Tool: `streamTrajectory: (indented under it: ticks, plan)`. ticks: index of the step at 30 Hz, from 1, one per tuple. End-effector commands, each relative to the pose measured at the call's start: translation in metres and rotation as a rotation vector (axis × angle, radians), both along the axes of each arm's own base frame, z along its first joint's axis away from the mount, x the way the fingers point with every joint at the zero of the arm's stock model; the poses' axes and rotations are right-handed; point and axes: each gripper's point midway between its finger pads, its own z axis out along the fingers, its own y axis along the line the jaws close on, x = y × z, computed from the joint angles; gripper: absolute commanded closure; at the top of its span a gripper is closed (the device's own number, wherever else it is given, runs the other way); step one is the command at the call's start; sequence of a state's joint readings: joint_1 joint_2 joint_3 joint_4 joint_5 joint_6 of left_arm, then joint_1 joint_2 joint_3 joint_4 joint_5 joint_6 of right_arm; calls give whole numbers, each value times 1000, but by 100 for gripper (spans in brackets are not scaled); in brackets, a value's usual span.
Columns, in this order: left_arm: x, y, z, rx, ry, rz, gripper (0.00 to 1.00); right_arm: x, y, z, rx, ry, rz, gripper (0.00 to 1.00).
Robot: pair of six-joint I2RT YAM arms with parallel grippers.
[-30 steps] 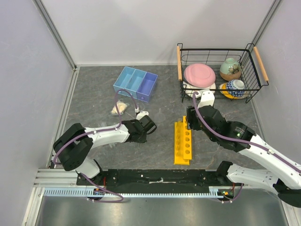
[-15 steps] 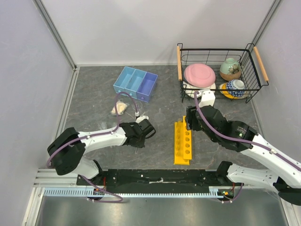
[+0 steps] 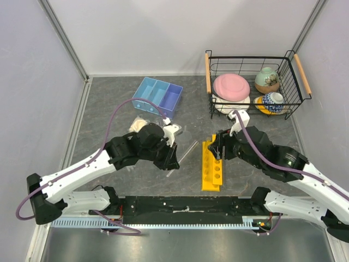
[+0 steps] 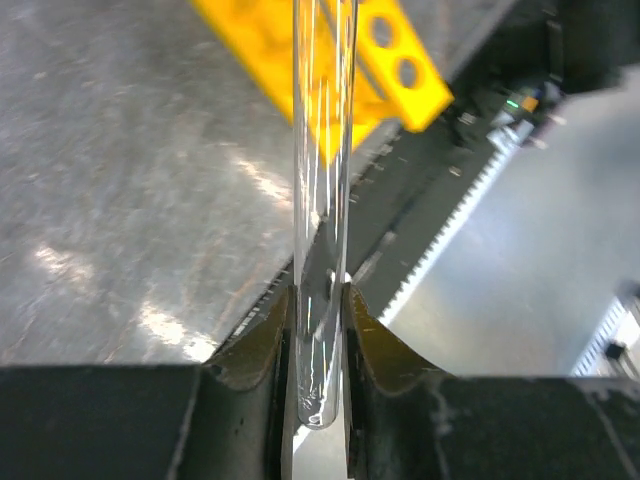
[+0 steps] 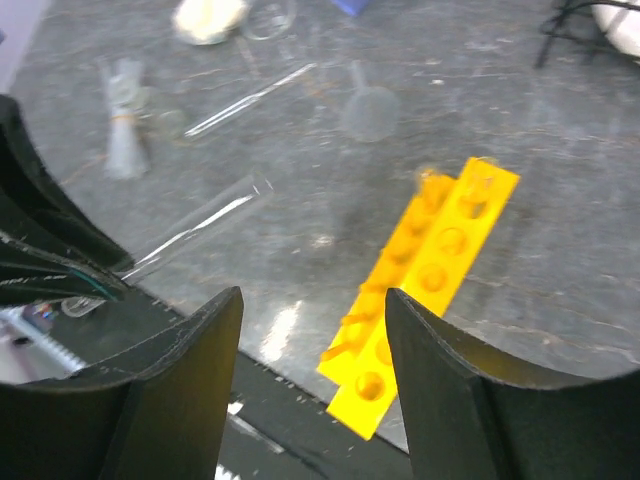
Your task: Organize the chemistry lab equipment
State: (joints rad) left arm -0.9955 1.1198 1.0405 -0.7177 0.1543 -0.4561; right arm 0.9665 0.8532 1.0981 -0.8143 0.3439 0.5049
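My left gripper is shut on a thin clear test tube near its rounded end. The tube's open end slants toward the yellow rack. In the left wrist view the test tube runs straight up from between the fingertips, with the rack beyond it. My right gripper hovers over the rack's far end, open and holding nothing. Its wrist view has the rack between the wide jaws and the held test tube to the left. Another test tube, a funnel, a beaker and the cream lump lie on the table.
The blue three-compartment tray stands at the back, left of centre. A black wire basket with a pink plate and bowls fills the back right. A small clear bundle stands left of the loose tube. The black base rail runs along the near edge.
My left arm has lifted and swung right, carrying the test tube up off the table toward the rack. The right gripper has shifted slightly nearer over the rack's far end.
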Motion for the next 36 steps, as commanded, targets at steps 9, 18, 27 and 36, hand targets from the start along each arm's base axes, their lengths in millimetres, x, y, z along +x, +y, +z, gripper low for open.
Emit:
streamTrajectory:
  ticks: [9, 18, 27, 36]
  plan:
    - [-60, -36, 83, -489, -51, -501, 98, -73, 43, 69, 419, 62, 373, 33]
    - [-60, -27, 114, -717, -83, -619, 98, -84, 46, 95, 514, 44, 425, 33]
    - [-61, -16, 121, -828, -93, -671, 98, -81, 53, 109, 532, 22, 439, 33]
    - [-65, -14, 113, -867, -68, -683, 98, -71, 70, 130, 565, -12, 458, 36]
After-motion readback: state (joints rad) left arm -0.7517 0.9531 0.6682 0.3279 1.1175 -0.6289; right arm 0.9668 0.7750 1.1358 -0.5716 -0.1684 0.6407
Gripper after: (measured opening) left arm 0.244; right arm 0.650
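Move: The left hand already holds the test tube near its closed end, the open end slanting up, forward and right. The open right gripper is about 16 cm to the left hand's right, 6 cm ahead and 8 cm higher. From the right hand, the tube's middle is about 12 cm left, 1 cm back and 4 cm lower. The yellow rack sits nearly under the right hand, about 2 cm ahead, 2 cm left and 23 cm below. Rising about 10 cm and drawing back some 5, the left hand keeps its pinch on the test tube, swings its fingers up from their downward slant and turns clockwise, aiming the open end at the right gripper. Meanwhile the open right hand climbs about 9 cm, backs off about 8, then edges forward slightly; it shifts left and swings its fingers leftward towards the tube mouth, without closing. ##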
